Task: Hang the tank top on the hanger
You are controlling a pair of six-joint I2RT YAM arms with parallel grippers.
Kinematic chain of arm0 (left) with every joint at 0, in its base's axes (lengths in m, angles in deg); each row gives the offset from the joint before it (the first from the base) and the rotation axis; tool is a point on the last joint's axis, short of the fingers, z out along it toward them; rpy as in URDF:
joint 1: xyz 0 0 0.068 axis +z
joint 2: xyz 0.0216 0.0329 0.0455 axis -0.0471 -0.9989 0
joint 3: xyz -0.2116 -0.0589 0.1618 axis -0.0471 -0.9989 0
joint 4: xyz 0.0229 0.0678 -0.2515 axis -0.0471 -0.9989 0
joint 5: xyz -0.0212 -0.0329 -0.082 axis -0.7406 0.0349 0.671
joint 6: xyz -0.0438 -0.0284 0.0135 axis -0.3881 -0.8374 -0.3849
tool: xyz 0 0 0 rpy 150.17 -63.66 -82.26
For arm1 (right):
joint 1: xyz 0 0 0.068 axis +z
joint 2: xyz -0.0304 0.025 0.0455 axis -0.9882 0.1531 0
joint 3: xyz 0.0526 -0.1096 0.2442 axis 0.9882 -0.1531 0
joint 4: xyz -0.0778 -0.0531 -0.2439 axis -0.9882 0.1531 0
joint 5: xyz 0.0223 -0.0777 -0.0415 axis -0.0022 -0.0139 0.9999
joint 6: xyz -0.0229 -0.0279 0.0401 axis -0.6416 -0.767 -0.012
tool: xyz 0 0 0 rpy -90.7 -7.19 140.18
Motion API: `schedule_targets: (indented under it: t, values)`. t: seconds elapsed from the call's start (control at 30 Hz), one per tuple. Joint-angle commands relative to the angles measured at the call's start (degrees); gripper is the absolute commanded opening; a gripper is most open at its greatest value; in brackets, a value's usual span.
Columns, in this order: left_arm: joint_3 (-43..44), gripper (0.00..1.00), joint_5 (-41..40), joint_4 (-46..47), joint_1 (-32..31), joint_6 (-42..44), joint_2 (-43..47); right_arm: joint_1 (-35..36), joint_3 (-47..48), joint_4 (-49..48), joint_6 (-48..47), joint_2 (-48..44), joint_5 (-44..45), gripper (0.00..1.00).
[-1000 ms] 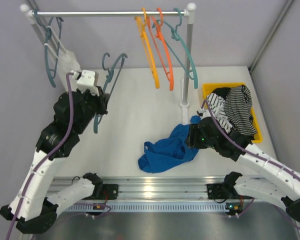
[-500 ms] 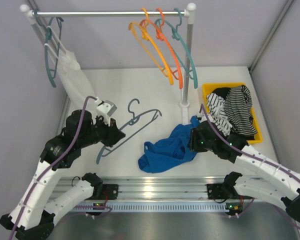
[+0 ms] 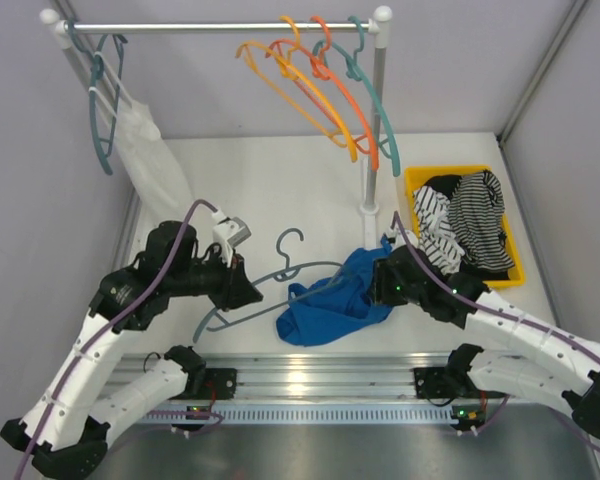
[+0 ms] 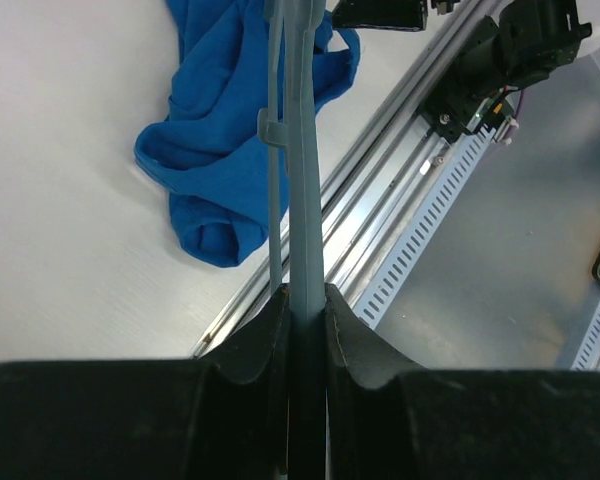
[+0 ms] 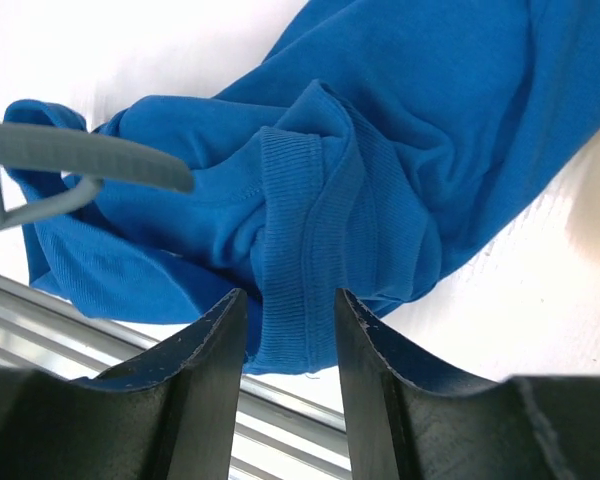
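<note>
The blue tank top [image 3: 330, 305] lies crumpled on the table near the front edge. It also shows in the left wrist view [image 4: 230, 150] and the right wrist view [image 5: 380, 150]. My left gripper [image 3: 242, 290] is shut on the slate-teal hanger [image 3: 285, 272] and holds it low, hook up, with one arm reaching over the top's left part. The hanger bar [image 4: 302, 200] is pinched between the left jaws [image 4: 306, 300]. My right gripper [image 3: 380, 285] is open, its jaws [image 5: 290, 310] straddling a ribbed hem of the top. The hanger's end [image 5: 80, 155] shows beside it.
A rack post [image 3: 372, 150] stands just behind the top. Orange hangers [image 3: 320, 95] and a teal one hang on the rail above; more teal hangers [image 3: 100, 110] and a white garment [image 3: 145, 150] hang at left. A yellow bin [image 3: 420, 180] holds striped garments [image 3: 470, 215]. A metal rail [image 3: 310, 375] runs along the front.
My left arm has carried the hanger down from the rack and rightward to the tank top. The right gripper has stayed at the top's right side. The orange hangers are swinging.
</note>
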Motion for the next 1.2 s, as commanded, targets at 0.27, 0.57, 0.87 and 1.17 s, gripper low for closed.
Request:
schedule_targets:
  t: [0.27,0.57,0.87,1.17]
  values:
    - [-0.16,0.0,2.11,-0.23,-3.25,0.12,-3.34,4.28,2.76,-2.83,-0.26,5.76,5.82,0.33]
    - [-3.49,0.0,3.96,7.67,-4.92,-2.07,-4.75,4.37,3.99,-0.37,0.26,2.86,7.84,0.0]
    - [-8.33,0.0,2.55,19.98,-7.56,-3.22,-5.54,4.99,6.71,2.09,-0.17,0.14,6.79,0.0]
    - [-15.09,0.0,3.16,32.46,-9.05,-4.18,-6.33,6.83,9.35,2.71,0.61,-1.0,6.44,0.0]
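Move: The tank top's ribbed edge sits between the right hand's open fingers, roughly 2 cm below and 1 cm ahead. The hanger's free end hovers about 6 cm to that hand's left, 2 cm ahead and 4 cm higher; the yellow basket stands some 15 cm ahead and 23 cm to its right, about 2 cm lower. For the left hand, gripping the hanger's other half, the ribbed edge is about 30 cm right, 5 cm ahead and 16 cm below. The tank top's ribbed edge is pinched by the right hand, which dips about 2 cm onto the cloth, shuts its fingers and then raises the edge about 5 cm. Meanwhile the left hand, keeping its grip on the hanger, moves right and down, easing forward late, and guides the hanger's free end under the raised edge beside the right fingers. ##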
